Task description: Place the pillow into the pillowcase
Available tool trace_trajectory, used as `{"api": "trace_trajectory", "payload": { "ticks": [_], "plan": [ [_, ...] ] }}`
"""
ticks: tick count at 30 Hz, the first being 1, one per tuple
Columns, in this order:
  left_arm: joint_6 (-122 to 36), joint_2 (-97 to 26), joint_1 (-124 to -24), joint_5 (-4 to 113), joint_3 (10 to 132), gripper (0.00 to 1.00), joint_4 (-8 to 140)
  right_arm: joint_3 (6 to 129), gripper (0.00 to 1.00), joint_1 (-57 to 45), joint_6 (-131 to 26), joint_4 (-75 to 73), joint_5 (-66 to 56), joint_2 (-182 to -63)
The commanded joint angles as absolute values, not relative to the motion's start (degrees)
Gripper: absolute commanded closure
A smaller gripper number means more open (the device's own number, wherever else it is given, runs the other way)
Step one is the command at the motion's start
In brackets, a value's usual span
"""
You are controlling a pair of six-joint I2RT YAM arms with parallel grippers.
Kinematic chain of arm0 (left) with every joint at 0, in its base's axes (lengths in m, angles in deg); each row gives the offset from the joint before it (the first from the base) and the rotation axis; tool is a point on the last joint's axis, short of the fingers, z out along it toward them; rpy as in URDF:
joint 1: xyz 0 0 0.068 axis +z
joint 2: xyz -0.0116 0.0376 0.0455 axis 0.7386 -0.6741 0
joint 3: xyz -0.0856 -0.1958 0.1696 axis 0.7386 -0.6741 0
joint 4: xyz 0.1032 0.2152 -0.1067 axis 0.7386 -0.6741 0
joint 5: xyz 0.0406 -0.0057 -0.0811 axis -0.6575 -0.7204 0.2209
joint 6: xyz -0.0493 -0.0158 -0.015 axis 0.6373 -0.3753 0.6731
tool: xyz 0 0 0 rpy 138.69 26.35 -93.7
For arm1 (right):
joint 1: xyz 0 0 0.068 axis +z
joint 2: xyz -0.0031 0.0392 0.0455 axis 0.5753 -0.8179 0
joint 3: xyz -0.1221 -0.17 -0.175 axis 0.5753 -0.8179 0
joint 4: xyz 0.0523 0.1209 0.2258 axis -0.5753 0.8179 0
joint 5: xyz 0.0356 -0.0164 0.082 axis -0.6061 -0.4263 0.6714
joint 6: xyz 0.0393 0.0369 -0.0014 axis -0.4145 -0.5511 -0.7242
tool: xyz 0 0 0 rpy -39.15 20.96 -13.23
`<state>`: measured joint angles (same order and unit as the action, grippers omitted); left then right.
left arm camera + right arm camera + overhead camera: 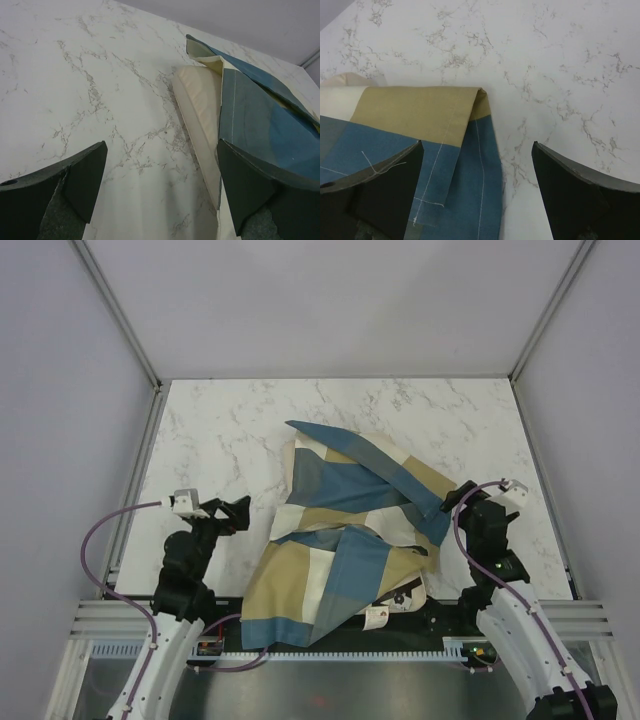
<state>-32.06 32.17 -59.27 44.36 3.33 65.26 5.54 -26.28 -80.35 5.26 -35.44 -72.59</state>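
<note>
The pillowcase [345, 530], in blue, tan and cream checks, lies crumpled across the middle of the marble table. The cream pillow [408, 590] peeks out from under its near right edge, mostly covered. In the left wrist view, a cream edge of the pillow [200, 105] pokes out from beneath the blue cloth [260, 115]. My left gripper [236, 512] [161, 150] hangs open just left of the cloth, with nothing between its fingers. My right gripper [455, 502] [477, 150] stands open over the right corner of the pillowcase [420, 115], its left finger above the blue hem.
White marble tabletop [230, 430] stretches behind and to the left of the cloth. Grey enclosure walls [60, 390] close in the sides and back. A metal rail [350, 652] runs along the near edge. A purple cable [100, 530] loops beside the left arm.
</note>
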Motion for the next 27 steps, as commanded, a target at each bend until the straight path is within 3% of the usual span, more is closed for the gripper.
{"api": "trace_trajectory", "payload": {
  "ticks": [1, 5, 10, 14, 21, 27],
  "plan": [
    [-27.9, 33.5, -59.3, 45.6, 4.5, 0.0, 64.5, 7.0, 0.02, -26.2, -80.2, 4.8, -34.7, -70.2],
    [-25.9, 33.5, -59.3, 46.1, 4.5, 0.0, 64.7, 6.1, 0.02, -26.2, -78.7, 3.7, -29.6, -66.1],
    [-28.4, 30.4, -59.3, 48.9, 5.5, 0.0, 64.6, 11.9, 0.03, -26.1, -74.3, 1.1, -10.4, -63.8],
    [-29.4, 27.6, -59.3, 52.3, 6.3, 0.0, 65.7, 22.5, 0.02, -26.2, -72.6, 11.0, 4.0, -72.7],
    [-29.6, 26.2, -59.3, 53.5, 6.2, 0.0, 66.7, 32.1, 0.02, -25.5, -67.4, 23.6, 15.8, -72.5],
    [-29.6, 25.6, -59.3, 53.7, 6.2, 0.0, 67.0, 37.6, 0.02, -23.9, -65.1, 32.8, 17.1, -79.8]
  ]
}}
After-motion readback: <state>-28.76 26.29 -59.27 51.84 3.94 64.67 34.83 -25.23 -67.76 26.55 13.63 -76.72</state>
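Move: The pillowcase's white-and-tan middle folds lie about 16 cm left of the right hand, some 5 cm back and roughly 10 cm below it. Its tan right corner is some 8 cm ahead and 3 cm left, and the lower end of its blue diagonal strip about 5 cm left, level with that hand. From the left hand, the pillowcase's left edge is about 11 cm right, 2 cm ahead and 13 cm below; those folds lie some 40 cm right, level. Touching nothing visible, the right hand heads up and left from the pillowcase's right side to above its middle folds, about 14 cm each way, drawing back some 4 cm late on and turning about 50 degrees counter-clockwise, fingers wide open. The open left hand eases about 2 cm right towards the pillowcase's left edge and sinks about as much, tipping slightly down. ##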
